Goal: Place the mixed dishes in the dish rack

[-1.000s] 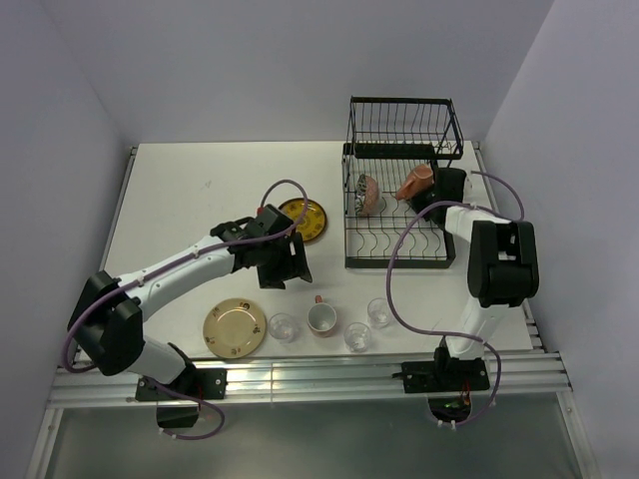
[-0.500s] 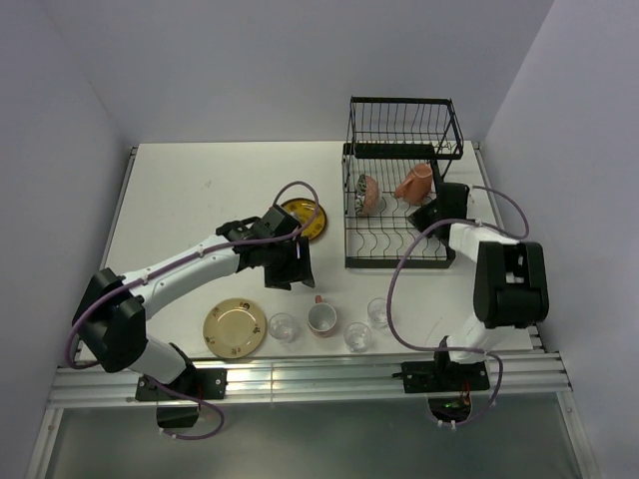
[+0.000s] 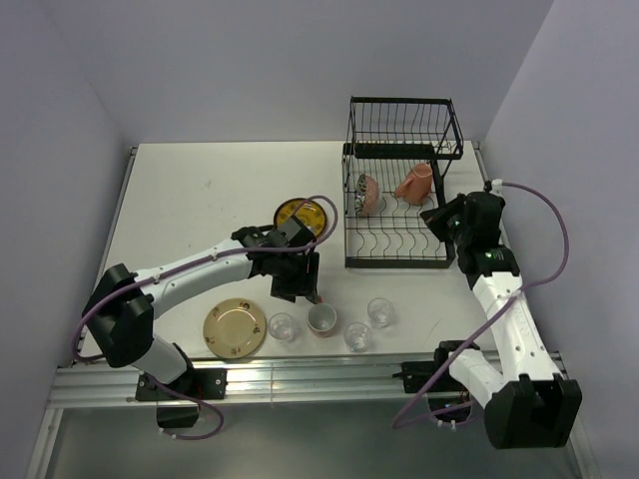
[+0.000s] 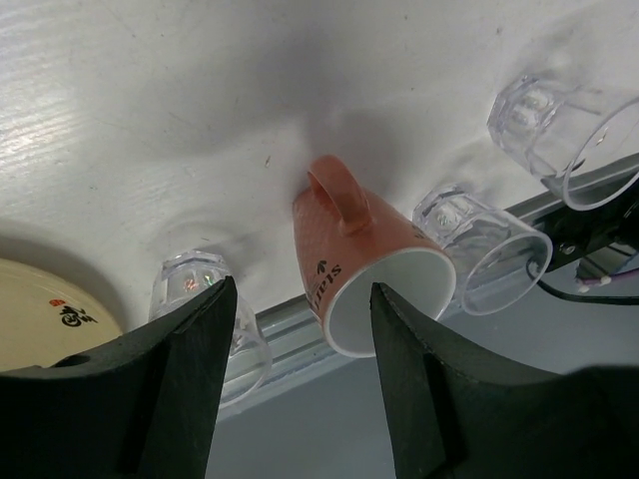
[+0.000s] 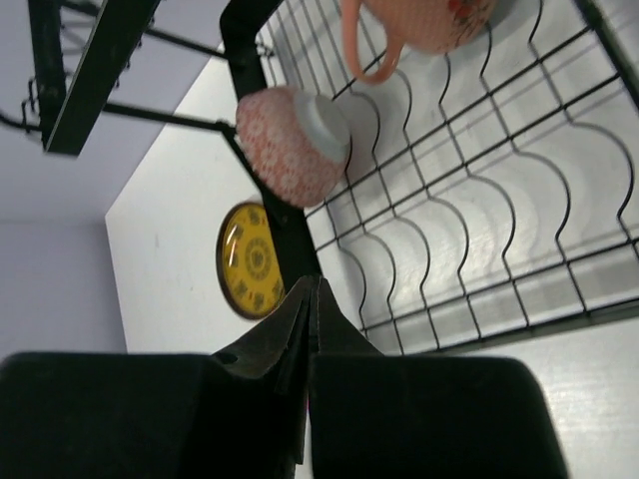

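Observation:
An orange-and-white mug (image 3: 321, 319) (image 4: 364, 274) stands upright on the table near its front edge. My left gripper (image 3: 303, 284) (image 4: 302, 291) hovers just behind and above it, open, its fingers framing the mug without touching. Three clear glasses (image 3: 283, 326) (image 3: 356, 335) (image 3: 379, 312) stand around the mug. A tan plate (image 3: 235, 328) lies to their left and a yellow patterned plate (image 3: 303, 217) lies beside the black dish rack (image 3: 401, 261). The rack holds a patterned bowl (image 3: 367, 195) (image 5: 290, 140) and another orange mug (image 3: 414, 183) (image 5: 419, 20). My right gripper (image 3: 439, 215) (image 5: 312, 284) is shut and empty at the rack's right side.
In the left wrist view, glasses (image 4: 479, 244) (image 4: 559, 130) stand right of the mug and one glass (image 4: 205, 299) stands partly behind my left finger. The metal rail at the table's front edge (image 3: 300, 374) runs close in front of the glasses. Walls enclose three sides.
My left arm has moved forward and right from the yellow plate to the mug, its jaws narrowing. My right arm has drawn back from the rack toward the right.

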### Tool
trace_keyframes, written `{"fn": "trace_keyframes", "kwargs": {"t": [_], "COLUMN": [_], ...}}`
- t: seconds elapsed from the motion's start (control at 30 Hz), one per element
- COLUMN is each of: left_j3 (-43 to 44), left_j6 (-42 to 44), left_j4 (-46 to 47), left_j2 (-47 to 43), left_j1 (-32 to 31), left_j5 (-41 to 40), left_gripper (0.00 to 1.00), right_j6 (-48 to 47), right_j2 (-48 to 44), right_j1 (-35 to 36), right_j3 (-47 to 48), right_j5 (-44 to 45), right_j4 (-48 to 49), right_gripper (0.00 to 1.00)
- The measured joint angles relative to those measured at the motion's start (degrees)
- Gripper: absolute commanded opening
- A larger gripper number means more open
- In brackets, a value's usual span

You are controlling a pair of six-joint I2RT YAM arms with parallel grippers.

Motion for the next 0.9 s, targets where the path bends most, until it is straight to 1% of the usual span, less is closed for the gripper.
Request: {"fn": "trace_keyframes", "kwargs": {"t": [0.1,0.23,0.33,0.47,0.5,0.57,0.6,0.63,0.67,0.7,0.73,0.77,0.83,0.9], "left_j3": [0.4,1.2,1.5,3.2,3.8,5.2,6.4,7.6,9.0,10.8,12.3,14.4,17.5,21.2], "left_j6": [0.4,0.8,1.2,2.2,2.3,3.1,3.6,4.0,4.6,5.3,5.9,6.5,7.2,7.8], "left_j4": [-0.7,-1.4,-2.1,-3.2,-3.4,-3.8,-4.3,-4.8,-5.3,-6.0,-6.6,-7.3,-8.5,-10.6], "left_j2": [0.8,2.8,4.7,9.2,10.3,12.7,13.9,14.9,15.7,16.5,17.2,17.8,18.4,18.4], "left_j1": [-1.6,-3.5,-4.3,-4.6,-4.6,-4.6,-4.6,-4.6,-4.5,-4.6,-4.6,-4.6,-4.6,-4.5], "left_j5": [-0.4,-1.0,-1.6,-2.2,-2.5,-3.1,-3.6,-4.3,-4.4,-5.1,-5.6,-6.2,-7.8,-10.3], "left_gripper": [0.61,0.62,0.6,0.43,0.34,0.27,0.16,0.09,0.0,0.0,0.0,0.0,0.0,0.0], "right_j6": [-0.4,-0.6,-0.6,-0.5,-0.5,-0.5,-0.6,-0.6,-0.6,-0.9,-1.0,-1.0,-1.4,-1.5], "right_j2": [-2.7,-3.8,-4.1,-4.1,-4.2,-4.2,-4.2,-4.2,-4.2,-4.2,-4.2,-4.2,-3.9,-2.9], "right_j1": [1.0,1.9,3.1,4.2,4.3,4.5,4.5,4.6,4.8,4.9,5.1,5.2,5.2,5.2], "right_j3": [0.0,0.0,0.3,2.6,3.3,5.1,6.0,6.7,7.5,8.1,8.7,9.2,10.0,11.2], "right_j5": [-0.8,-1.5,-2.2,-2.9,-3.0,-3.3,-3.5,-3.7,-3.9,-4.2,-4.8,-5.2,-6.4,-7.9], "right_j4": [-3.4,-6.6,-8.5,-10.3,-10.4,-10.7,-11.0,-11.1,-11.3,-11.5,-11.7,-11.9,-12.5,-13.1], "right_gripper": [0.0,0.0,0.0,0.0,0.0,0.11,0.17,0.29,0.35,0.39,0.49,0.54,0.62,0.63]}}
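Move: The upright pink mug on the table is the left hand's goal: its middle is about 3 cm back, 5 cm to the right and 8 cm below. One glass stands some 5 cm back and 4 cm left of the hand, another about 7 cm back and 13 cm right, both roughly 9 cm down; the cream plate is about 5 cm back, 16 cm left and 12 cm down. From the right hand the mug lies some 17 cm back, 22 cm left and 18 cm below. The left hand eases back a couple of centimetres and sinks about 5 cm to the pink mug's rim, shutting its half-open fingers on the left wall with one finger inside, then carries the mug up about 4 cm while swinging forward and right, its left side tilting up by some 15 degrees. Meanwhile the closed right hand draws back and left towards the mug, then rises about 6 cm beside the rack, turning a little counter-clockwise and opening to over half. ##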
